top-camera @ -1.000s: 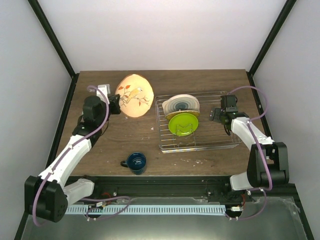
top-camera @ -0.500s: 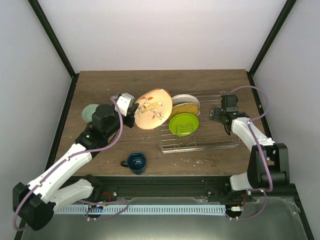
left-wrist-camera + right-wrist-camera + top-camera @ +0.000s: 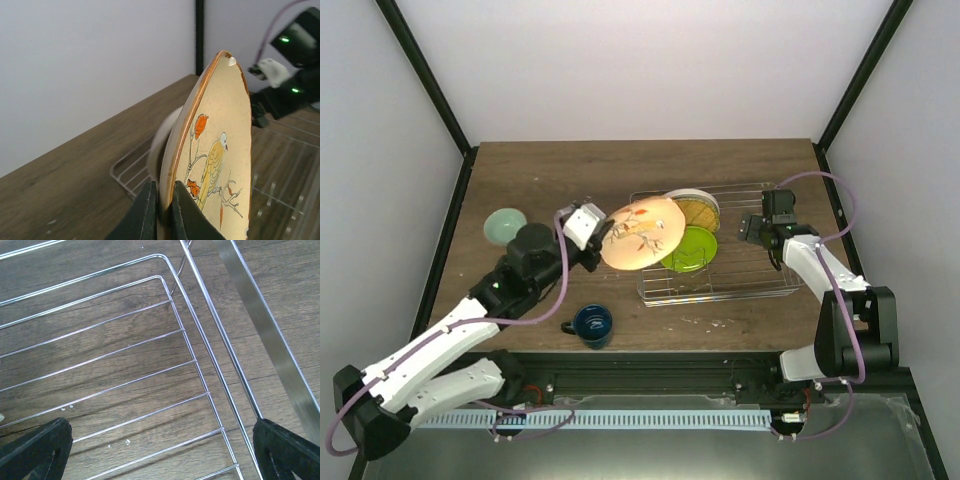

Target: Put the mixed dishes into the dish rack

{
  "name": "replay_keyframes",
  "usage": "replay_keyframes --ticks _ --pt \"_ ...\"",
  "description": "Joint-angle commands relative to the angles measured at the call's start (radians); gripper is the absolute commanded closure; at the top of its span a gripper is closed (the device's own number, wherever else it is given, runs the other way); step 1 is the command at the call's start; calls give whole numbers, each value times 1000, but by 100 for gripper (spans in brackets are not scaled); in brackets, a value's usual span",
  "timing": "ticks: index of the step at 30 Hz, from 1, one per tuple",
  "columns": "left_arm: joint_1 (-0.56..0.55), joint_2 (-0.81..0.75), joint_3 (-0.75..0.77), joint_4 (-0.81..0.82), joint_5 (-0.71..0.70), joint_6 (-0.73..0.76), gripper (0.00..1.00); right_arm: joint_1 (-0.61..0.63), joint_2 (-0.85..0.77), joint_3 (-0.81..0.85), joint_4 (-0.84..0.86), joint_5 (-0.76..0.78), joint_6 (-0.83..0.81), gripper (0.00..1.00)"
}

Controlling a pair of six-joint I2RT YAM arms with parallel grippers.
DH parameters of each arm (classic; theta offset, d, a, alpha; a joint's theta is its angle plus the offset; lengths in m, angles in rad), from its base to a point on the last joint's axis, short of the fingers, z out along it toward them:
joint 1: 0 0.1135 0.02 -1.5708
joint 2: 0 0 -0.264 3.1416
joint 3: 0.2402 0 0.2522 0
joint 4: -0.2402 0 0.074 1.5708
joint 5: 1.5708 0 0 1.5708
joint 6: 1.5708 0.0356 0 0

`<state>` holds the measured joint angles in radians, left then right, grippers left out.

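Note:
My left gripper [image 3: 600, 238] [image 3: 161, 210] is shut on the rim of the tan plate with a bird drawing [image 3: 642, 233] [image 3: 215, 150], held on edge above the left end of the silver wire dish rack [image 3: 760, 285] [image 3: 125, 172]. In the rack stand a cream plate [image 3: 686, 195], a yellow-orange plate [image 3: 700, 212] and a lime green plate [image 3: 696, 248], partly hidden behind the tan plate. The pale mint bowl [image 3: 505, 225] sits at the table's left, and the dark blue mug [image 3: 591, 323] near the front edge. My right gripper [image 3: 757, 229] [image 3: 162, 450] hangs open over the rack's right end [image 3: 200, 370].
Dark frame posts [image 3: 430, 90] and white walls close in the table on three sides. The brown wooden tabletop [image 3: 570, 170] runs behind and left of the rack. Small white crumbs [image 3: 715, 322] lie in front of the rack.
My left arm has swung right with the tan plate, from the table's back left to over the rack's left end. The mint bowl has come into view. The right arm has not moved.

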<state>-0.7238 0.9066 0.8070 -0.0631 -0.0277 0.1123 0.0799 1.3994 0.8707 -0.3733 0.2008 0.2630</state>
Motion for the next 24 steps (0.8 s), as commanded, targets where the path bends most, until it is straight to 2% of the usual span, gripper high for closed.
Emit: replay_keyframes --ticks 1,7,12,24 --pt "-106 -1 12 181 -48 62 100 -9 3 36 7 1 -1 0" --pt "-237 96 37 219 -175 166 100 -9 6 36 8 3 -2 0" --pt "-302 164 47 277 -281 235 100 -9 3 36 11 7 -3 0" --pt "-312 223 109 308 -289 282 100 -9 4 36 17 15 -8 0"
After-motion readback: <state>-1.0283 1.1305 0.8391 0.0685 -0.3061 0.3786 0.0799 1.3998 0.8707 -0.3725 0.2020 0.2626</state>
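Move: The left hand holds the bird plate by its edge, and the free rack slot just in front of the green plate lies about 20 cm to the right, 2 cm ahead and 24 cm below. The green plate stands some 7 cm ahead and 20 cm right, the yellow woven plate about 9 cm beyond it. The blue mug is roughly 10 cm back, 5 cm left and well below. From the idle right hand, the slot is about 9 cm back and 16 cm left, slightly lower. Keeping its pinch on the edge of the bird plate, the left hand carries it about 8 cm to the right towards the slot in front of the green plate, drawing back some 3 cm early on and sinking about 5 cm, then rising again by 2 cm. Meanwhile the wrist rolls some 20 degrees about the line of the fingers, the hand's left side coming up, and the fingers stay closed with the plate still held high by the left part of the rack. ##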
